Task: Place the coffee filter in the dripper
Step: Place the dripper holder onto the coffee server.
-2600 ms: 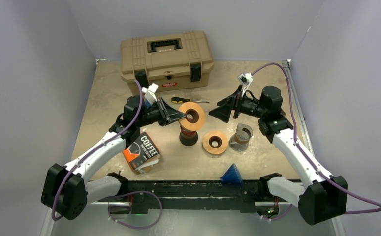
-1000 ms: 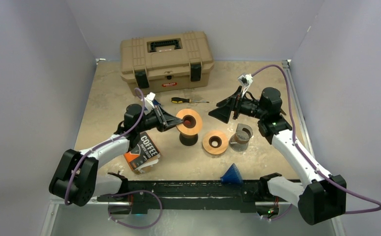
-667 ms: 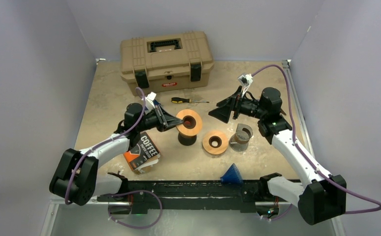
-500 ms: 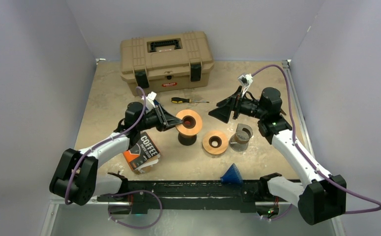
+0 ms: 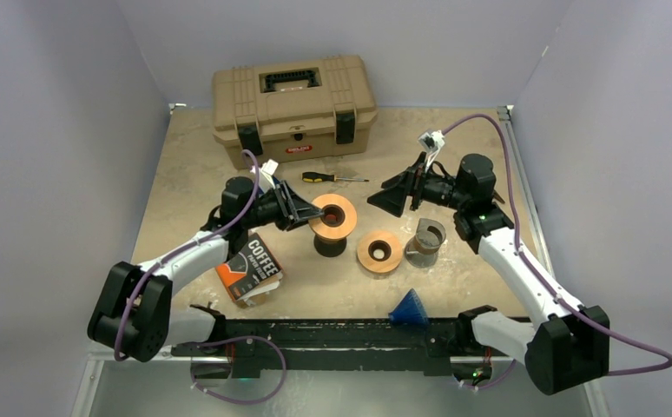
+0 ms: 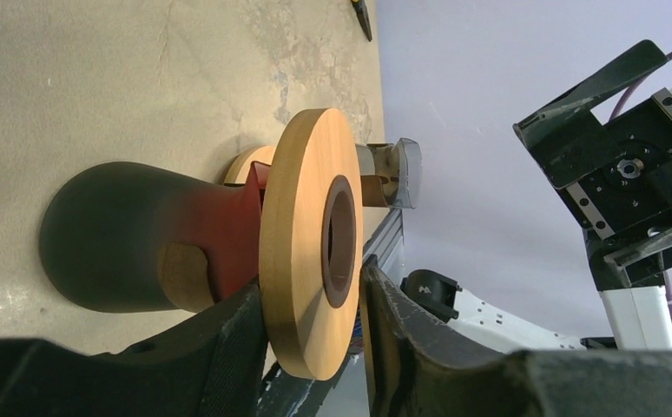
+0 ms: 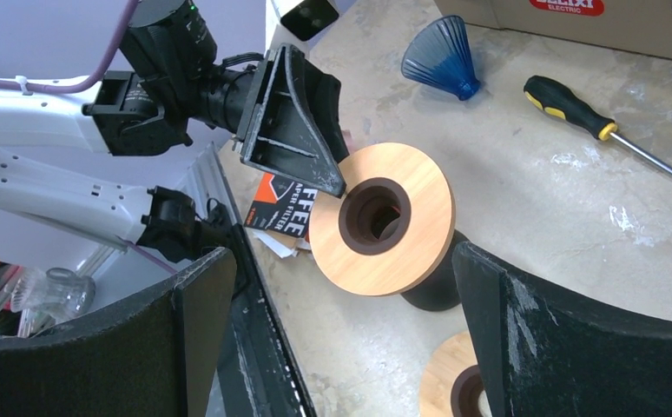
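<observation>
The dripper stands mid-table, a wooden ring point(image 5: 333, 217) point(image 7: 385, 221) on a black-and-red base point(image 5: 332, 245) point(image 6: 133, 234). My left gripper point(image 5: 309, 215) point(image 6: 313, 287) straddles the ring's left rim. It is open: one finger lies against the ring's underside and a thin gap shows at the other. The pack of coffee filters point(image 5: 250, 269) point(image 7: 289, 208) lies on the table under the left arm. No loose filter shows. My right gripper point(image 5: 385, 198) point(image 7: 341, 261) hangs wide open and empty, right of the dripper and facing it.
A second wooden ring point(image 5: 379, 251) and a glass cup point(image 5: 425, 239) sit right of the dripper. A blue cone point(image 5: 409, 307) lies by the black front rail point(image 5: 332, 334). Behind are a screwdriver point(image 5: 332, 177) and a tan toolbox point(image 5: 293, 100).
The left jaws have spread apart off the wooden ring's rim. Before that, the left arm brought the dripper down slightly to the left. The right arm has stayed still.
</observation>
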`<state>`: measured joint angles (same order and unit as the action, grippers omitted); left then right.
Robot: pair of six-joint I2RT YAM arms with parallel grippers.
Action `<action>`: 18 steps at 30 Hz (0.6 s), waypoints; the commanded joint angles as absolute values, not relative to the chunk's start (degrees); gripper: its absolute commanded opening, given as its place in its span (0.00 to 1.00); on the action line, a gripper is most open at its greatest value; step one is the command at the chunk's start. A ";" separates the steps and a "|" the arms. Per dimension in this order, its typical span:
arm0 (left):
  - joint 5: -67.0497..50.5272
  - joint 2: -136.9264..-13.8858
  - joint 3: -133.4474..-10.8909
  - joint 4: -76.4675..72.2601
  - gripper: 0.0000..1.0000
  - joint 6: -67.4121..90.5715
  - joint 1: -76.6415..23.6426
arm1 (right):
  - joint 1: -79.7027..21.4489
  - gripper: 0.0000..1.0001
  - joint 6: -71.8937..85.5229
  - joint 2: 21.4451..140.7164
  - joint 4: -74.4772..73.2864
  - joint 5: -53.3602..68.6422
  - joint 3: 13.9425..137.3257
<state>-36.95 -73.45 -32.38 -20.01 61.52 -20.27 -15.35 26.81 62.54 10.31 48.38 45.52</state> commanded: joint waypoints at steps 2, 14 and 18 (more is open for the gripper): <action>-35.53 -72.93 -33.41 -15.50 0.47 57.31 -19.86 | -15.28 0.99 26.28 62.67 11.25 47.37 46.62; -33.56 -70.05 -37.91 -6.90 0.68 52.09 -19.86 | -15.29 0.99 26.37 62.34 11.00 47.11 46.15; -33.02 -69.91 -39.11 -4.52 0.69 50.72 -19.86 | -15.29 0.99 26.37 62.17 10.72 47.02 46.15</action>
<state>-35.48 -70.57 -37.23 -10.50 54.76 -20.27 -15.35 26.81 62.65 10.24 47.46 45.52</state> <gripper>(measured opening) 0.684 0.987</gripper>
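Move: The dripper holder sits over the coffee server, its middle about 4 cm right of the left hand and about 1 cm below it; the server's middle lies some 8 cm below, also about 4 cm to the right. The second wooden ring lies roughly 12 cm right of the server and 2 cm nearer, while the filter box is some 18 cm left of the server and 6 cm nearer. From the idle right hand, the holder is about 11 cm left and 12 cm lower. The left lower finger stays against the dripper holder's underside near the rim while the already slackened grip spreads from under half to about two-thirds open, the upper finger drawing off the top face. Meanwhile the hand rises about 1.5 cm, edges slightly left late on, and turns some five degrees. ##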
